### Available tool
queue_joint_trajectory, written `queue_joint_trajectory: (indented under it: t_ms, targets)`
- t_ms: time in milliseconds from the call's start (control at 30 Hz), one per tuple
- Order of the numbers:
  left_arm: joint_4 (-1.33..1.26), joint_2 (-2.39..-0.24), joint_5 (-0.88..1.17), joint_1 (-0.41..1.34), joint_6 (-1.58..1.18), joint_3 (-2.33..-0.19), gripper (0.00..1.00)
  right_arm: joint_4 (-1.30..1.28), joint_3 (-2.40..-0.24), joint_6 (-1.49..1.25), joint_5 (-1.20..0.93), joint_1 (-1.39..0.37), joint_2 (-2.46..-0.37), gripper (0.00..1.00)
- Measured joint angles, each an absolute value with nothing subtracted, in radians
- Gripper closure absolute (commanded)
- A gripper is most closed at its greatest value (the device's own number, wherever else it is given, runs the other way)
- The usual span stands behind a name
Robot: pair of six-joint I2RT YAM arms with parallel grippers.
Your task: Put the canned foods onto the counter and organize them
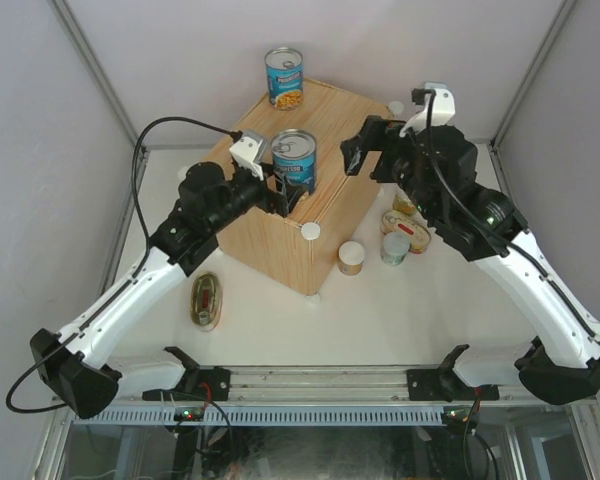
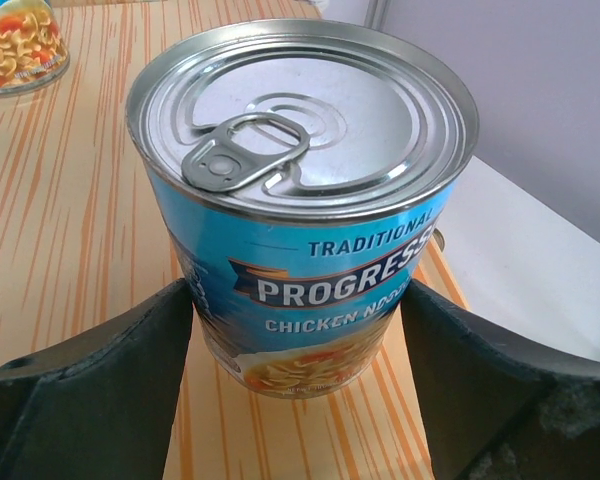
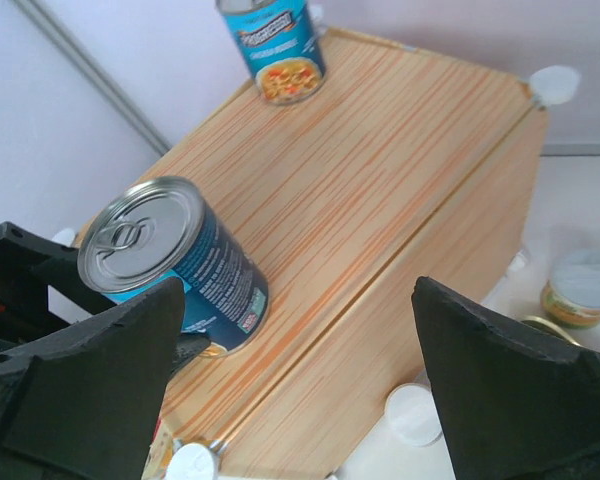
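The counter point(image 1: 330, 125) point(image 2: 80, 200) point(image 3: 400, 150), a wood-grain box, carries two tall blue cans. One point(image 1: 284, 77) point(image 2: 15, 40) point(image 3: 275, 45) stands at its far corner. The other point(image 1: 294, 158) point(image 2: 300, 150) point(image 3: 170, 265) stands upright near the left edge, and my left gripper point(image 1: 285, 195) point(image 2: 295, 300) is closing on its lower sides, one finger on either side. My right gripper point(image 1: 352, 158) point(image 3: 298, 300) hovers open over the counter's right part, holding nothing. On the table to the right sit an orange-labelled small can point(image 1: 351, 257), a green-labelled one point(image 1: 395, 247) point(image 3: 580, 288) and an oval tin point(image 1: 408, 232). Another oval tin point(image 1: 206, 299) lies to the left.
White round knobs point(image 1: 310, 231) point(image 3: 553, 82) stick out at the counter's corners. Grey walls close in on the left, right and back. A metal rail point(image 1: 310, 385) with the arm bases runs along the near edge.
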State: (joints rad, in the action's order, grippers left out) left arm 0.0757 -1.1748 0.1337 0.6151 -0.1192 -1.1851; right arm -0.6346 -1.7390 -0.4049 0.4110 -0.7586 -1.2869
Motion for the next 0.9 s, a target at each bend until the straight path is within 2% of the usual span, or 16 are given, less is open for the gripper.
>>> queue_joint_trajectory:
  t_ms: [433, 900]
  targets:
    - [0.067, -1.358, 0.135, 0.615, -0.103, -1.334, 0.22, -0.588, -1.613, -0.410, 0.354, -0.614, -1.184, 0.07]
    - [0.047, -1.645, 0.134, 0.615, -0.093, -1.602, 0.21, -0.566, -1.347, -0.439, 0.369, -0.603, -0.960, 0.08]
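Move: The left hand already holds the soup can upright on the wooden box; the free patch it is being taken to lies about 15 cm ahead and 10 cm right. The other soup can stands some 25 cm ahead and 3 cm left, and the box's far right corner 26 cm ahead and 22 cm right. From the empty right hand, the oval tin lies about 12 cm ahead, 14 cm right and 43 cm down, the green-lidded jar 6 cm ahead, 10 cm right. Keeping its pinch on the soup can, the left hand slides it level along the box top, forward and to the right by about 12 cm, steadily gathering speed towards the far right corner with hardly any turn of the wrist. The right hand, empty and open, clears away from that can: first rightward, then also sinking and drawing back, some 8 cm right in all, which brings it nearer the oval tin without touching anything. ##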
